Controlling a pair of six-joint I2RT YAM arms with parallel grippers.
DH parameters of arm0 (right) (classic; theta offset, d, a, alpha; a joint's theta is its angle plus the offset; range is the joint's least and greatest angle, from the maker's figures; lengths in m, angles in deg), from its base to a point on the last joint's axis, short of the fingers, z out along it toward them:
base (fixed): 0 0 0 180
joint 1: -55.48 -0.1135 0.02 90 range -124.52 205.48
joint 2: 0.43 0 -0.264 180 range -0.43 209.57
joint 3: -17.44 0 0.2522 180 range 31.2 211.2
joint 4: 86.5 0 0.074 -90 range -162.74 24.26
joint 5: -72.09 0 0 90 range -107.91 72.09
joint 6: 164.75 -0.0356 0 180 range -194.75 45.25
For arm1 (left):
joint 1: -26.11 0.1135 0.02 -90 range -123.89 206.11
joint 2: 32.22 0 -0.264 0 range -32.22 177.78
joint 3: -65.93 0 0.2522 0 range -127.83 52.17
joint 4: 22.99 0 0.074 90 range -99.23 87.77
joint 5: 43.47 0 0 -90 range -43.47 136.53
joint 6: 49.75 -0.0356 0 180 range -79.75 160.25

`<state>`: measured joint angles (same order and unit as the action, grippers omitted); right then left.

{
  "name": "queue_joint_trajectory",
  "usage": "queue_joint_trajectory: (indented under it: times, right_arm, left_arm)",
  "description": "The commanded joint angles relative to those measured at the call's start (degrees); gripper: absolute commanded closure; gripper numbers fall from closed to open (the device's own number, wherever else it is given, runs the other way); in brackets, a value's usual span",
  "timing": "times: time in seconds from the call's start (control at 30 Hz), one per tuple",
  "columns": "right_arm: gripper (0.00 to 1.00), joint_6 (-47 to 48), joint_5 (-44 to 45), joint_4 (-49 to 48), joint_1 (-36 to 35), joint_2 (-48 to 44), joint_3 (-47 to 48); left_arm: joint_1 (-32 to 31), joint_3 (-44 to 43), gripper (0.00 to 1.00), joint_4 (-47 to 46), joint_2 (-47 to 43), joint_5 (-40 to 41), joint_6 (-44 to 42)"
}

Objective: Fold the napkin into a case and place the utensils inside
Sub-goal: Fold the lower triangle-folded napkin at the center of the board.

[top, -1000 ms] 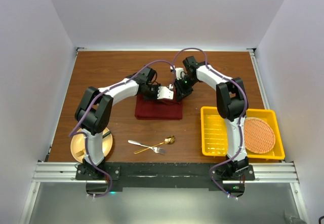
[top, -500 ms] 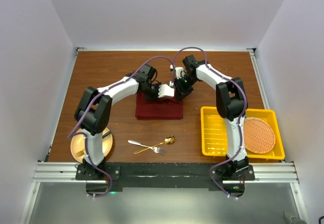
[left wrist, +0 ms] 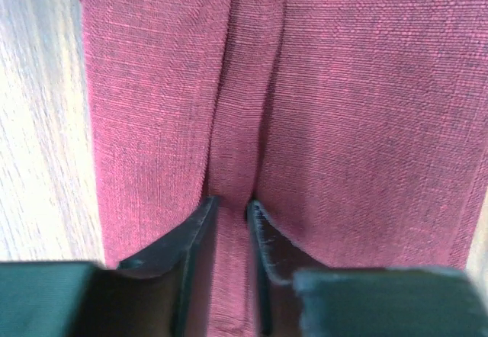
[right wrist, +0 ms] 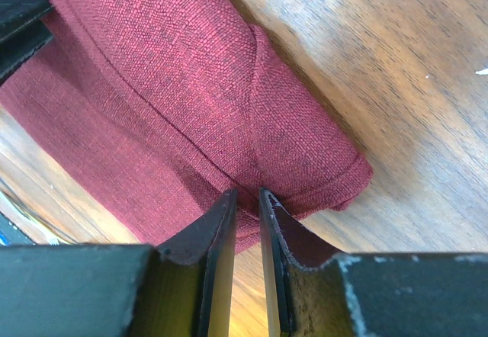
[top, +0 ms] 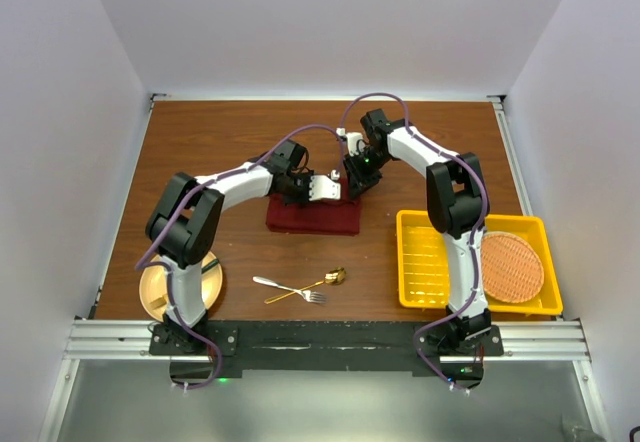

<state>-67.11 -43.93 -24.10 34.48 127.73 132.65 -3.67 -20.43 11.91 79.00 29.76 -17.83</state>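
The maroon napkin (top: 312, 217) lies folded as a thick rectangle at the table's middle. My left gripper (top: 336, 189) is over its left part, tips down on the cloth. In the left wrist view the jaws (left wrist: 232, 203) stand narrowly apart with a raised ridge of napkin (left wrist: 343, 108) between them. My right gripper (top: 351, 188) is close beside it. In the right wrist view it (right wrist: 248, 196) is shut on the folded corner of the napkin (right wrist: 175, 62). The silver fork (top: 268, 283) and gold spoon (top: 336, 276) lie crossed on the wood nearer the front.
A yellow basket (top: 430, 262) stands at the front right with a round orange woven mat (top: 513, 265) in it. A tan plate (top: 152, 292) sits at the front left, under the left arm's base.
My left jaws have parted slightly after being shut on the cloth. The left gripper sank a little towards the front, and the napkin's far edge dropped flatter. The right gripper kept its place.
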Motion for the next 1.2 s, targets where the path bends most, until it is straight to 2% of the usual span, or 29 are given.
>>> queue_joint_trajectory:
  times: [0.0,0.23,0.43,0.8,1.17]
  right_arm:
    - [0.77,1.2,2.6,0.1,0.3,1.4,1.2]
    - [0.77,1.3,2.5,0.0,0.3,1.7,1.3]
    - [0.77,1.2,2.5,-0.1,0.3,1.8,1.6]
    - [0.77,0.4,1.5,1.3,0.3,1.7,4.5]
    - [0.77,0.4,1.5,1.9,0.3,1.4,4.5]
  left_arm:
    - [-0.3,0.4,0.84,-1.3,0.1,0.7,-1.9]
    - [-0.1,-1.2,1.0,-1.0,0.4,0.8,-3.2]
    - [0.0,-3.0,1.0,-0.7,0.2,0.3,-3.9]
    - [0.2,-7.5,1.0,4.5,-2.2,-6.5,-1.5]
    - [0.2,-4.4,1.0,7.4,-0.7,-8.5,-0.9]
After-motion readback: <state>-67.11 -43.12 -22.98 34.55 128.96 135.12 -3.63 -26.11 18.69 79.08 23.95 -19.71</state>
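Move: The edge of the napkin's folded flap lies right between the left fingertips. The flap's right end, about 11 cm to their right and 1 cm farther out, is at the right fingertips. From the left hand the napkin's near edge runs about 8 cm back. The gold spoon's middle is some 21 cm back, level with it sideways, and the fork's middle 21 cm back and 3 cm left. The left fingers shut on the flap's edge and lift about 2.5 cm, shifting 2 cm right towards the right hand. ##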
